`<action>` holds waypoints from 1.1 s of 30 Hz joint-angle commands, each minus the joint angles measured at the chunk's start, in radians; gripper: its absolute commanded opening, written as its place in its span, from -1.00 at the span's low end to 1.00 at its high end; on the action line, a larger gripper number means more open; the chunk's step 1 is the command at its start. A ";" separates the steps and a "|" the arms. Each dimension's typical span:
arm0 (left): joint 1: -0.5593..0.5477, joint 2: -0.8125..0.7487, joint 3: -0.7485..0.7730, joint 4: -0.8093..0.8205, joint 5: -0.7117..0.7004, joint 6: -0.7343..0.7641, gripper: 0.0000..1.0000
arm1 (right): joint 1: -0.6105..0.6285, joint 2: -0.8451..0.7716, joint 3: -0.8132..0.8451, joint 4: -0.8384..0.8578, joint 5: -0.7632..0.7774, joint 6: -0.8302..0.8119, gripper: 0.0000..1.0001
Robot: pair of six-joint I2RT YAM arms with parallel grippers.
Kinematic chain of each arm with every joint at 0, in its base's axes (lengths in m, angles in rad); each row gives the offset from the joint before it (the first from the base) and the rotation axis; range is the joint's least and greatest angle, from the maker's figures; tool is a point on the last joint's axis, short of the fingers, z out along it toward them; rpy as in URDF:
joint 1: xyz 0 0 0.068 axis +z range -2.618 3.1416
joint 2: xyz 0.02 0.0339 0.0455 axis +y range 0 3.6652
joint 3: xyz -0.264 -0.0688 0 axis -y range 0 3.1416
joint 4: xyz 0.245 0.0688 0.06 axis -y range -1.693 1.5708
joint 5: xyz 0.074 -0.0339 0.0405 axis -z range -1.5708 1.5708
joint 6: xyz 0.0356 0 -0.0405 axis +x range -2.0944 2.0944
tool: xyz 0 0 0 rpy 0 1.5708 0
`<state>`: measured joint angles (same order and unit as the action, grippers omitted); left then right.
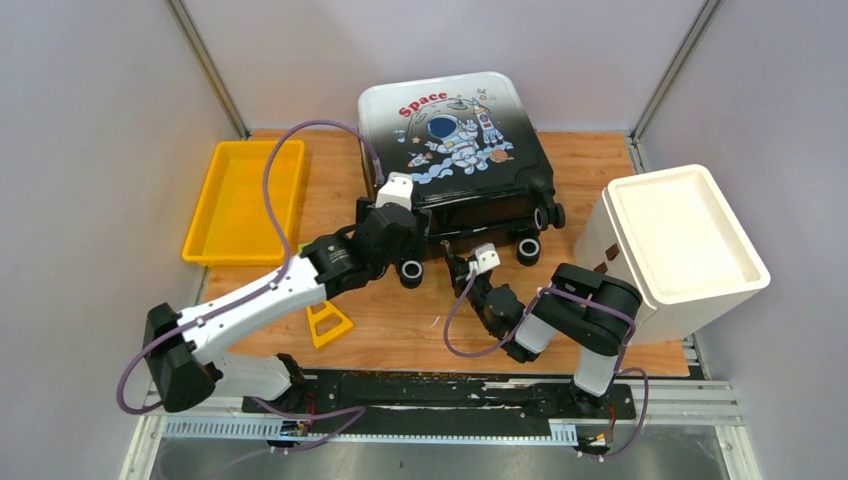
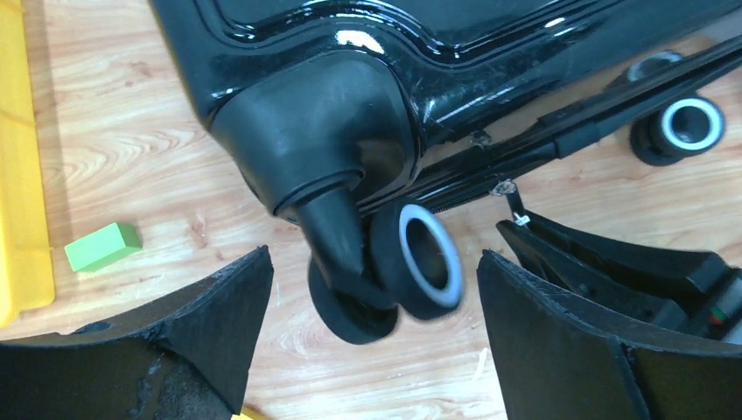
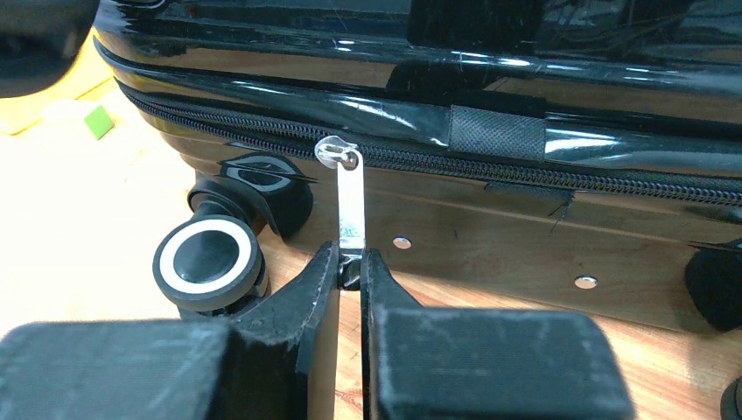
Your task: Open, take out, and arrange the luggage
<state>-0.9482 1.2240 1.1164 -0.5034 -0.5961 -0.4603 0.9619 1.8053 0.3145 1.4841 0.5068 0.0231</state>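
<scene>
The luggage [image 1: 450, 150], a black-to-white hard-shell suitcase with an astronaut and red "Space" print, lies flat at the back middle of the table, wheels toward me. Its zipper [image 3: 525, 166] runs closed along the near side. My right gripper [image 3: 350, 262] is shut on the silver zipper pull [image 3: 350, 206], just in front of the suitcase's near edge [image 1: 465, 262]. My left gripper [image 2: 374, 256] stands open at the front left corner. The corner's black wheel [image 2: 411, 267] sits between its fingers [image 2: 223, 306], touching neither.
A yellow tray [image 1: 245, 200] lies at the left and a white bin [image 1: 680, 245] stands at the right. A small green block [image 2: 102, 246] lies beside the tray. A yellow triangular piece [image 1: 328, 325] rests near the left arm.
</scene>
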 commanded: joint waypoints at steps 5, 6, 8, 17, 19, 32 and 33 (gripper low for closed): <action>0.092 0.203 0.095 -0.062 0.009 -0.113 0.66 | 0.015 -0.052 -0.003 0.065 0.009 0.032 -1.00; 0.092 0.220 0.098 -0.070 0.000 -0.117 0.59 | 0.016 -0.061 -0.001 0.047 0.015 0.044 -1.00; 0.092 0.228 0.098 -0.075 -0.005 -0.120 0.36 | 0.015 -0.065 -0.001 0.030 0.037 0.064 -1.00; 0.098 0.154 0.085 -0.111 -0.050 -0.107 -1.00 | 0.015 -0.025 -0.047 0.094 0.223 0.064 -1.00; 0.106 0.128 0.078 -0.116 -0.046 -0.104 -1.00 | 0.015 -0.029 -0.057 0.085 0.278 0.065 -1.00; 0.209 0.028 0.125 -0.204 -0.055 -0.033 -1.00 | 0.016 -0.111 -0.107 0.066 0.397 -0.074 -1.00; 0.218 0.020 0.126 -0.205 -0.051 -0.028 -1.00 | 0.018 -0.106 -0.113 0.068 0.394 -0.070 -1.00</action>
<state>-0.7776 1.3617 1.1828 -0.6464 -0.5678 -0.5774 0.9852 1.7103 0.2256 1.4776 0.7887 -0.0147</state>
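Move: The suitcase's upper left wheel is the left gripper's target, about 4 cm ahead, 1 cm left and 7 cm below. From that gripper, the zipper slider lies some 4 cm ahead, 8 cm right and 12 cm down, and the green block 2 cm ahead, 16 cm left, 21 cm down. The right gripper already pinches the pull, with its slider about 3 cm ahead, 1 cm left, 2 cm up; the lower right wheel is 1 cm ahead, 15 cm right, 6 cm down. Bring the left gripper down about 6 cm and forward some 3 cm over the suitcase's upper left wheel, and close the fingers on its two sides. Keep that grip, ease up slightly and draw the wheel left, while the right gripper, after a pause, keeps pinching the zipper pull and drags it about 6 cm right along the zipper, turning some 15 degrees clockwise. ##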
